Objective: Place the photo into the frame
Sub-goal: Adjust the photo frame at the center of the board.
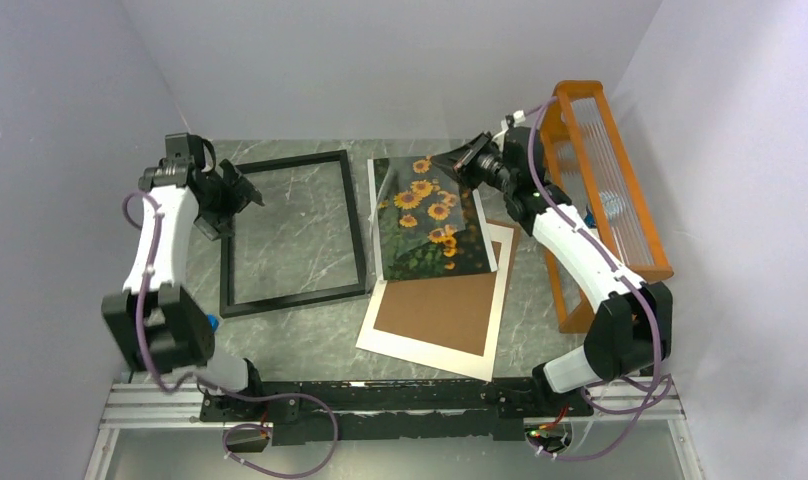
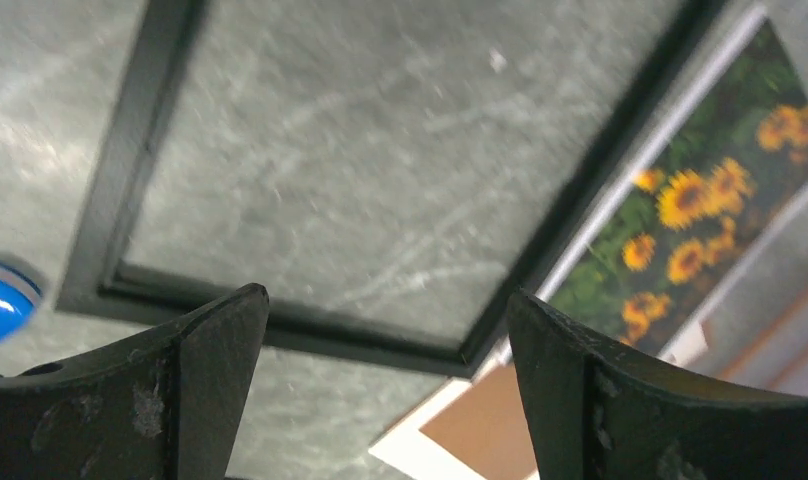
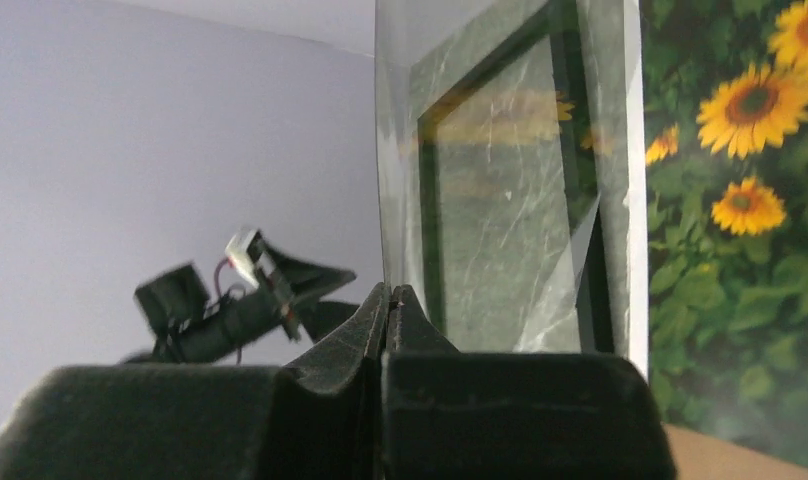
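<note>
The photo [image 1: 430, 215], a print of yellow sunflowers on dark green, lies face up right of the black frame [image 1: 355, 215], which lies flat on the grey marbled table. My left gripper [image 1: 248, 192] hangs open over the frame's left side, nothing between its fingers; in its wrist view the gripper [image 2: 385, 293] looks down on the frame [image 2: 130, 160] and the photo [image 2: 700, 230]. My right gripper [image 1: 458, 163] is at the photo's far right corner. In the right wrist view the gripper [image 3: 390, 290] is shut on the edge of a clear pane [image 3: 500, 200] tilted up beside the photo [image 3: 750, 200].
A white mat sheet lies on a brown backing board, partly under the photo. An orange rack [image 1: 605, 180] stands along the right wall. A blue object [image 2: 0, 300] sits near the frame's near left corner. Walls close in on three sides.
</note>
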You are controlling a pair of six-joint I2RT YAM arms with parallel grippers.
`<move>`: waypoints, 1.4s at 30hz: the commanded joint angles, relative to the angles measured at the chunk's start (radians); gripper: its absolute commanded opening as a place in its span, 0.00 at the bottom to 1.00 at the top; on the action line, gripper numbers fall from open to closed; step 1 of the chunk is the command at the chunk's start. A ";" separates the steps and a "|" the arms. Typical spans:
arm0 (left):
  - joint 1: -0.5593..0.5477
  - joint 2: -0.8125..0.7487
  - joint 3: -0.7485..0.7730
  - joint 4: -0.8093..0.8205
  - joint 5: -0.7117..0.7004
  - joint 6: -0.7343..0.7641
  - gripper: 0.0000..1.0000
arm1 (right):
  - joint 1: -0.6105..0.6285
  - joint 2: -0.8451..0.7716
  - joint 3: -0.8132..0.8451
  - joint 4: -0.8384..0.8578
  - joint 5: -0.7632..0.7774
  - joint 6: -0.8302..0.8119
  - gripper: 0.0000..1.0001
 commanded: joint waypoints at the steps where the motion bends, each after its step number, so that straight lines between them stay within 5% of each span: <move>1: 0.064 0.221 0.108 0.076 -0.096 0.140 0.94 | -0.008 -0.020 0.143 -0.112 0.007 -0.266 0.00; 14: 0.139 0.707 0.438 0.183 -0.135 0.399 0.88 | -0.010 0.003 0.439 -0.336 -0.014 -0.656 0.00; 31: 0.152 0.877 0.489 0.288 0.220 0.482 0.55 | -0.010 0.077 0.545 -0.385 -0.077 -0.733 0.00; 42: 0.083 0.900 0.485 0.335 0.346 0.440 0.52 | -0.010 0.067 0.526 -0.347 -0.099 -0.684 0.00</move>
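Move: The frame's left rail is what the open left hand goes for: its far half lies about 13 cm ahead, 11 cm to the left and 18 cm below. The right rail runs some 29 cm to the right and 9 cm ahead; a small blue block sits about 17 cm back and 10 cm left. The right hand, holding the clear sheet, has the photo 5 cm ahead, 2 cm left and 28 cm below; that left rail is some 62 cm to its left and 7 cm ahead. The left hand sweeps forward, down and left with open fingers until they straddle the frame's left rail, then turns back to the right by about 4 cm while still going forward, twisting some 15 degrees clockwise and closing about halfway, so that its outer finger bears on the rail's outer side and pushes it along. The right hand keeps its pinch on the clear sheet and lifts it farther above the photo, up about 10 cm and then 2 cm down again, rolling some 40 degrees about the line of its fingers, counter-clockwise as seen from behind the hand. ##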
